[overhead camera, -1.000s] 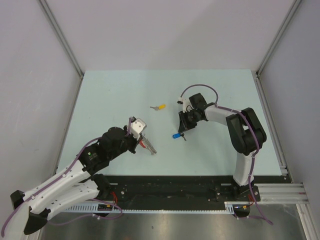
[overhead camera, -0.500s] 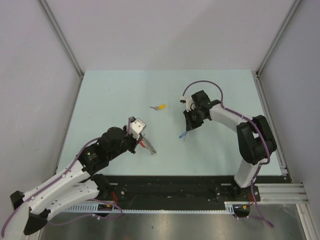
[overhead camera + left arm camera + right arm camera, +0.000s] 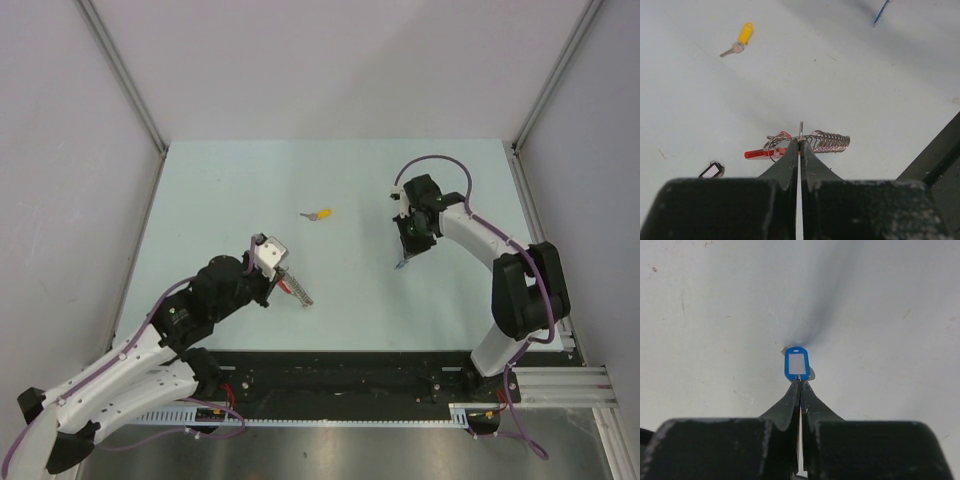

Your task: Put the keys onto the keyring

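Note:
My left gripper [image 3: 800, 143] is shut on a thin wire ring of the keyring [image 3: 827, 142], a silvery coiled chain with a red plastic tag [image 3: 764, 152], held well above the table. From above, the keyring [image 3: 298, 291] pokes out ahead of the left gripper [image 3: 285, 281]. Pinched by its lower edge in my shut right gripper [image 3: 800, 384] is a blue key [image 3: 797, 363], clear of the table. In the top view the right gripper [image 3: 406, 257] hangs at centre right with that blue key [image 3: 401, 263]. A yellow key [image 3: 321, 214] lies alone, also the yellow key [image 3: 741, 38] in the left wrist view.
A small black loop-shaped tag [image 3: 711, 170] lies on the table just left of the keyring. The black rail [image 3: 340, 372] runs along the table's near edge. Grey walls and metal posts [image 3: 125, 80] close in the table on three sides.
The right gripper has shut on the blue key, lifted it off the table and carried it to the right. The left arm, with the keyring, has hardly shifted.

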Controlling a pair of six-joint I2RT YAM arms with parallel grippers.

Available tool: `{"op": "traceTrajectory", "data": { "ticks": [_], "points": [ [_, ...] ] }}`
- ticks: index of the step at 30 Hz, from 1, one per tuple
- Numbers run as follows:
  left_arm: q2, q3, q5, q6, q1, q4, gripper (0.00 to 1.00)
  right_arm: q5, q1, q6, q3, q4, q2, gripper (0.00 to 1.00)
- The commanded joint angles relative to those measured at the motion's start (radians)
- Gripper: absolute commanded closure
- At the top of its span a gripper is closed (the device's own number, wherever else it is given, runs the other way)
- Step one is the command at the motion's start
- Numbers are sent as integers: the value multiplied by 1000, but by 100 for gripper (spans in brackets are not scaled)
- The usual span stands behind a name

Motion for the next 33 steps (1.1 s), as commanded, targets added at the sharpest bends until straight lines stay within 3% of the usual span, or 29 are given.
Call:
{"op": "traceTrajectory", "data": {
  "ticks": [1, 11, 15, 24, 33],
  "points": [
    [-28, 16, 7, 3, 7, 25, 99, -110, 0, 113, -4, -20, -24, 100],
    [-28, 16, -1, 3, 8, 22, 100, -227, 144, 280, -142, 113, -19, 100],
    [-25, 16, -3, 0, 8, 22, 100, -279, 219, 378, -179, 263, 5, 100],
    [-23, 16, -15, 0, 10, 18, 100, -210, 279, 557, -190, 503, 59, 99],
    [-31, 16, -20, 0, 10, 16, 100, -244, 270, 505, -190, 546, 34, 61]
  ]
}}
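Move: The right hand holds the blue-tagged key, and the keyring lies about 28 cm to its left, 12 cm back and some 9 cm higher. The bare patch of table where the tag is taken is roughly 15 cm left, 5 cm back and 6 cm below, and the yellow-tagged key lies about 25 cm left, 19 cm ahead and 6 cm down. The left hand's shut fingers already hold the keyring, its middle about 2 cm straight below them. Still pinching the blue tag, the right hand sweeps some 15 cm left towards the keyring, drawing back about 8 cm and sinking about 3 cm, then coming forward again some 3 cm while its fingers tilt about 25 degrees to point more to the left. Low over the table, short of the keyring, it eases to a stop and opens its fingers about a third, letting go of the tag, while the left hand keeps the keyring pinched in place. ##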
